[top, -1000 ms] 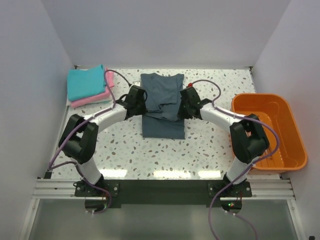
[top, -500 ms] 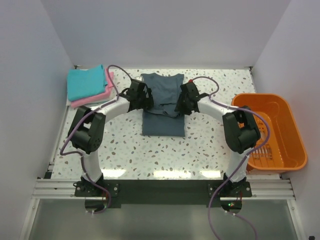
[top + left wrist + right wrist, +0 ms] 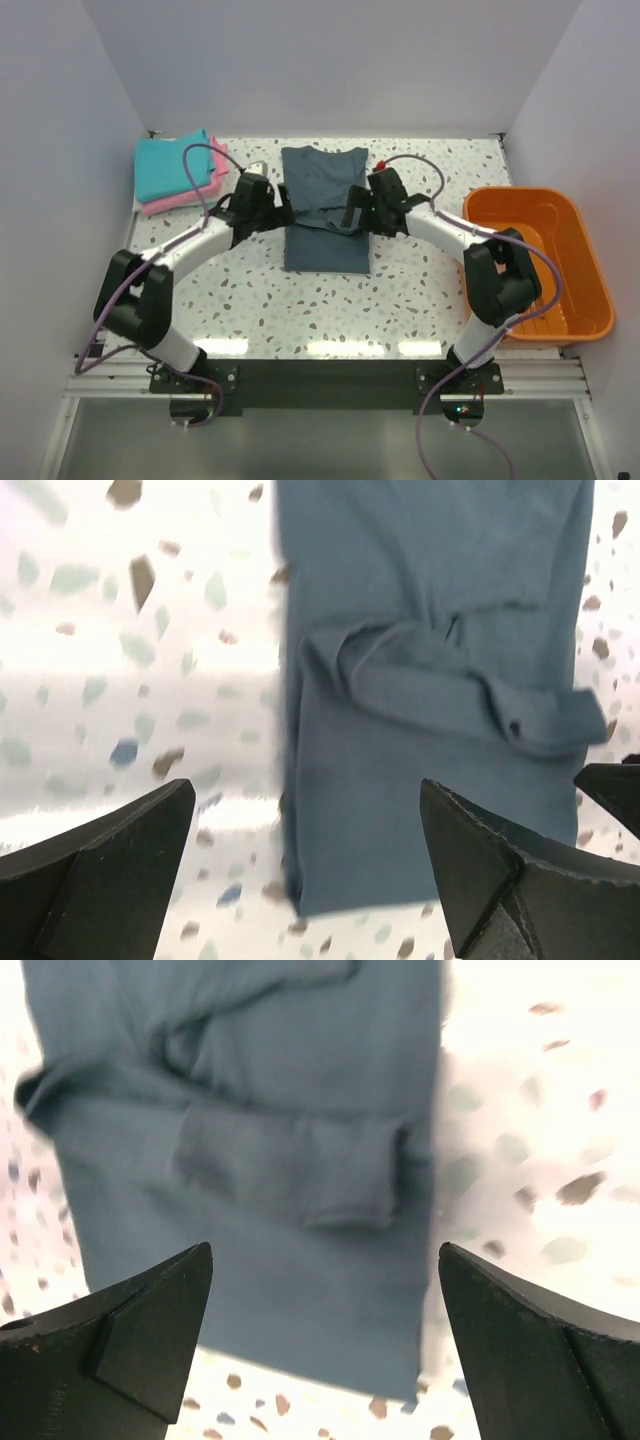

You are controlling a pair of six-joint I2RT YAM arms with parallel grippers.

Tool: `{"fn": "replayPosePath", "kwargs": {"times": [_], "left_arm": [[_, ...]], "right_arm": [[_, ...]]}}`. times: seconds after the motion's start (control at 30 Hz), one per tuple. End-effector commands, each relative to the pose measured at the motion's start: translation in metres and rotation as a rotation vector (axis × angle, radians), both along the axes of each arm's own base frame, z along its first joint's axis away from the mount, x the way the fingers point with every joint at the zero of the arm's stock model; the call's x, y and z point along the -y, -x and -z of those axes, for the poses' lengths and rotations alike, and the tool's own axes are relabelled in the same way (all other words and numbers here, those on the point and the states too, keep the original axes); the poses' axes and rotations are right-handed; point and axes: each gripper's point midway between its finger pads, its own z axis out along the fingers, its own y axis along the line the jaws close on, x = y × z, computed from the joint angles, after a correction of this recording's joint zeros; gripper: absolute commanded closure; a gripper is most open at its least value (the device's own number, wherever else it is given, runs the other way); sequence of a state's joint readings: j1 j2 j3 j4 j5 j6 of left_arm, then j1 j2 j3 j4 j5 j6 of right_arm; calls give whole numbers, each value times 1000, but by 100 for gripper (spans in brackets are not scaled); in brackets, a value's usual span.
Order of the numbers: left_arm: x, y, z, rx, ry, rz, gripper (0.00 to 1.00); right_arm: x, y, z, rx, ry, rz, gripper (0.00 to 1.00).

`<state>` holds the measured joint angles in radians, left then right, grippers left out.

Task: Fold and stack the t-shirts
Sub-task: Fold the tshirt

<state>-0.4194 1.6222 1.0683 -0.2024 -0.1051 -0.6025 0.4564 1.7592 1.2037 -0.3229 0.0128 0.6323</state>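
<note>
The dark slate blue-grey t-shirt (image 3: pixel 325 225) lies as a narrow folded strip in the middle of the table, with its sleeves tucked across it in a rumpled band (image 3: pixel 450 690). My left gripper (image 3: pixel 283 209) hangs open over its left edge, nothing between the fingers (image 3: pixel 100 870). My right gripper (image 3: pixel 353 215) hangs open over the right edge (image 3: pixel 410 1190), also empty. The turquoise t-shirt (image 3: pixel 172 165) rests folded on the pink t-shirt (image 3: pixel 185 198) at the back left.
An orange plastic bin (image 3: pixel 540 262) stands at the right edge of the speckled table (image 3: pixel 300 300). White walls close the left, right and back sides. Purple cables loop over both arms.
Both grippers went from shut on the dark shirt's sides to open, and the cloth now lies flat. The left arm's elbow swung out to the left.
</note>
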Motion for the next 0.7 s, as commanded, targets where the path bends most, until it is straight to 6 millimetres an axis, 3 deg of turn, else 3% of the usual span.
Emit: {"fn": "replayPosePath", "kwargs": {"times": [0.0, 0.13, 0.27, 0.3, 0.43, 0.67], "left_arm": [[-10, 35, -6, 15, 63, -11, 0], [-31, 69, -2, -13, 52, -66, 0], [-44, 98, 1, -30, 45, -77, 0], [-48, 101, -5, -10, 49, -85, 0], [-58, 111, -9, -1, 27, -103, 0], [-61, 115, -5, -9, 14, -106, 0]], "right_arm": [[-38, 29, -14, 57, 16, -163, 1], [-61, 34, -1, 38, 21, -215, 1], [-82, 21, 10, 25, -5, -244, 1], [-84, 19, 19, 15, 5, -248, 1], [-87, 0, 20, 39, 51, -232, 1], [-82, -49, 0, 138, 164, -189, 1]]}}
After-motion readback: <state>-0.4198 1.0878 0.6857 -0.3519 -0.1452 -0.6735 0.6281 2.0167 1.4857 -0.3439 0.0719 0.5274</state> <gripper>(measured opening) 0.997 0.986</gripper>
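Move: The t-shirt's loose folded edge lies across the shirt as a low ridge; its middle is about 6 cm left of the right hand, some 4 cm ahead and 4 cm below it. The shirt's near hem is about 12 cm back and 6 cm left of that hand, and its far edge some 24 cm ahead and 6 cm left. From the left hand, the ridge's middle lies roughly 5 cm ahead, 12 cm to the right and 6 cm down. With its fingers wide open, the right hand swings about 9 cm left across the t-shirt, first drawing back and sinking some 4 cm, turning a little over 10 degrees counter-clockwise, then reaches forward about 6 cm to the folded ridge while starting to rise; contact with the cloth can't be made out. The left hand, also open and empty, clears away from the ridge, going about 11 cm back and 5 cm left until it stands over bare table beside the near part of the shirt. ##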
